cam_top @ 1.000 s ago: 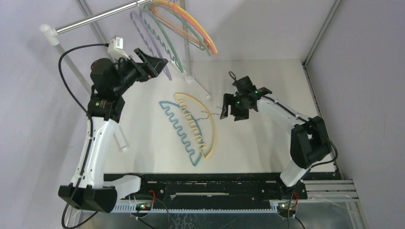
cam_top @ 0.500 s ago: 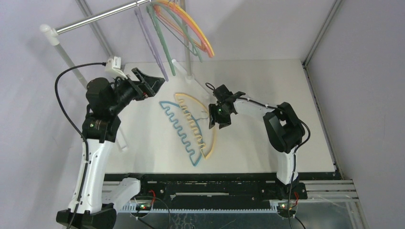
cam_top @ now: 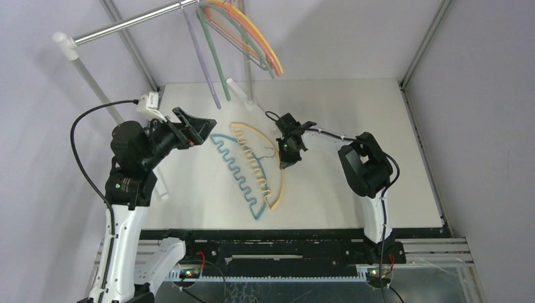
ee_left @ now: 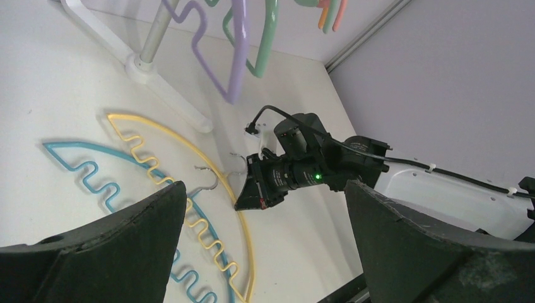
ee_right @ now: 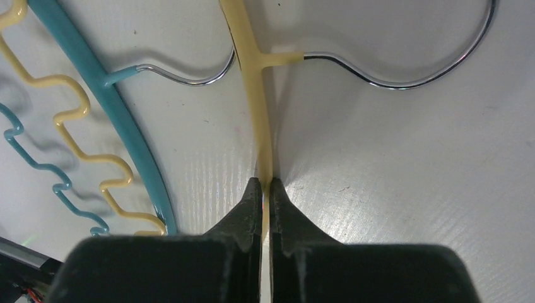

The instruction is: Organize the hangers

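Note:
Two wavy-edged hangers lie flat on the white table, a yellow one [cam_top: 282,183] overlapping a teal one [cam_top: 243,186]. My right gripper [cam_top: 282,163] is low on the table, shut on the yellow hanger's smooth arch [ee_right: 249,76] just below its wire hook [ee_right: 404,79]; the strip shows pinched between the fingertips [ee_right: 254,189]. The teal hanger [ee_right: 120,120] lies just to the left, untouched. My left gripper [cam_top: 199,129] hovers open and holds nothing, left of both hangers, looking across at the right gripper [ee_left: 249,199]. Purple [cam_top: 202,57], green [cam_top: 217,53] and orange-yellow [cam_top: 258,38] hangers hang on the rail.
The silver rail [cam_top: 126,25] crosses the back left on white posts [cam_top: 82,69]; one post's foot [cam_top: 252,104] stands on the table just behind the lying hangers. Grey walls close in on the left, back and right. The hanging purple hanger [ee_left: 236,57] dangles near the left gripper.
My right gripper moved left and down onto the yellow hanger and closed on its arch. The left arm drew back toward the near left. The hanging hangers swung edge-on.

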Robot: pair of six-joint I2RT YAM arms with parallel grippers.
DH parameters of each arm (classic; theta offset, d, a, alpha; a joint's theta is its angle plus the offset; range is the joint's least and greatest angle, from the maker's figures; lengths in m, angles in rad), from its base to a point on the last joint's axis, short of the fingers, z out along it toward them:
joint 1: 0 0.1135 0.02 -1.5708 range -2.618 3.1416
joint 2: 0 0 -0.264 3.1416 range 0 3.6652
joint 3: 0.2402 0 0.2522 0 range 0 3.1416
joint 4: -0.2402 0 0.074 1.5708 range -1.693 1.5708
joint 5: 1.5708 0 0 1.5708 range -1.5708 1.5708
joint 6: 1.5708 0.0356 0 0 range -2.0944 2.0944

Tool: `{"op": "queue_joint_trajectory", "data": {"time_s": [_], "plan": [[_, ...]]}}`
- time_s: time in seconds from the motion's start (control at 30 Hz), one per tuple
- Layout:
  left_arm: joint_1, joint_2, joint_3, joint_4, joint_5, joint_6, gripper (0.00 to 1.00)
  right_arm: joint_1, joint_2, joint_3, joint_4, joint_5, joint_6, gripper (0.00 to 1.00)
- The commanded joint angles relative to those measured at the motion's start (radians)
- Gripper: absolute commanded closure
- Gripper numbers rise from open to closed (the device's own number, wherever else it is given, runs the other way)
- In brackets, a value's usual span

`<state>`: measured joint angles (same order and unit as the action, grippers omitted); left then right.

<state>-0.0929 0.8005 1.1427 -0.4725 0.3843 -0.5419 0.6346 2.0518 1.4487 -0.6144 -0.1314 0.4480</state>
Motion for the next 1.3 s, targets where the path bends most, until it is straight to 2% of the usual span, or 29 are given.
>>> {"op": "queue_joint_trajectory", "data": {"time_s": [0.0, 0.4, 0.6, 0.8, 0.9, 1.03, 1.27], "plan": [[0.009, -0.028, -0.008, -0.001, 0.010, 0.010, 0.00, 0.019, -0.023, 0.005, 0.006, 0.020, -0.013, 1.00], [0.006, -0.098, -0.066, 0.006, 0.132, -0.036, 0.01, 0.088, -0.418, 0.031, -0.155, 0.059, 0.009, 1.00], [0.000, -0.158, -0.136, 0.005, 0.145, -0.067, 0.00, 0.118, -0.496, 0.109, -0.258, 0.030, 0.013, 1.00], [-0.029, -0.165, -0.129, 0.010, 0.140, -0.085, 0.01, 0.166, -0.525, 0.153, -0.294, 0.039, 0.016, 1.00], [-0.091, -0.155, -0.119, 0.030, 0.102, -0.104, 0.00, 0.194, -0.535, 0.174, -0.315, 0.051, 0.015, 1.00], [-0.231, -0.128, -0.112, 0.051, 0.013, -0.123, 0.01, 0.245, -0.556, 0.207, -0.346, 0.079, 0.010, 1.00], [-0.423, -0.100, -0.160, 0.113, -0.105, -0.180, 0.00, 0.328, -0.587, 0.259, -0.365, 0.159, -0.003, 1.00]]}}
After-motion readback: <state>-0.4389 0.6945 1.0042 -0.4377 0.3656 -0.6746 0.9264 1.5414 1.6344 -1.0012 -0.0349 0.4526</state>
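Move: The right gripper is shut on the bar of the yellow hanger, whose middle lies about 6 cm to its left; the open left gripper waits about 6 cm back, 19 cm left and 36 cm higher. From the left gripper the yellow hanger is about 6 cm ahead, 13 cm right and 36 cm below. From the right gripper the blue hanger's middle is 12 cm left and 3 cm back, and the rack foot 18 cm ahead and 9 cm left. Keep the right fingers pinched on the yellow hanger's bar, raise it off the table and clear of the blue hanger by about 22 cm, drawing back half as far and swinging the fingertips forward slightly. Meanwhile bring the open left gripper back and a little down, then swing it right towards the rising hanger, turning clockwise. ##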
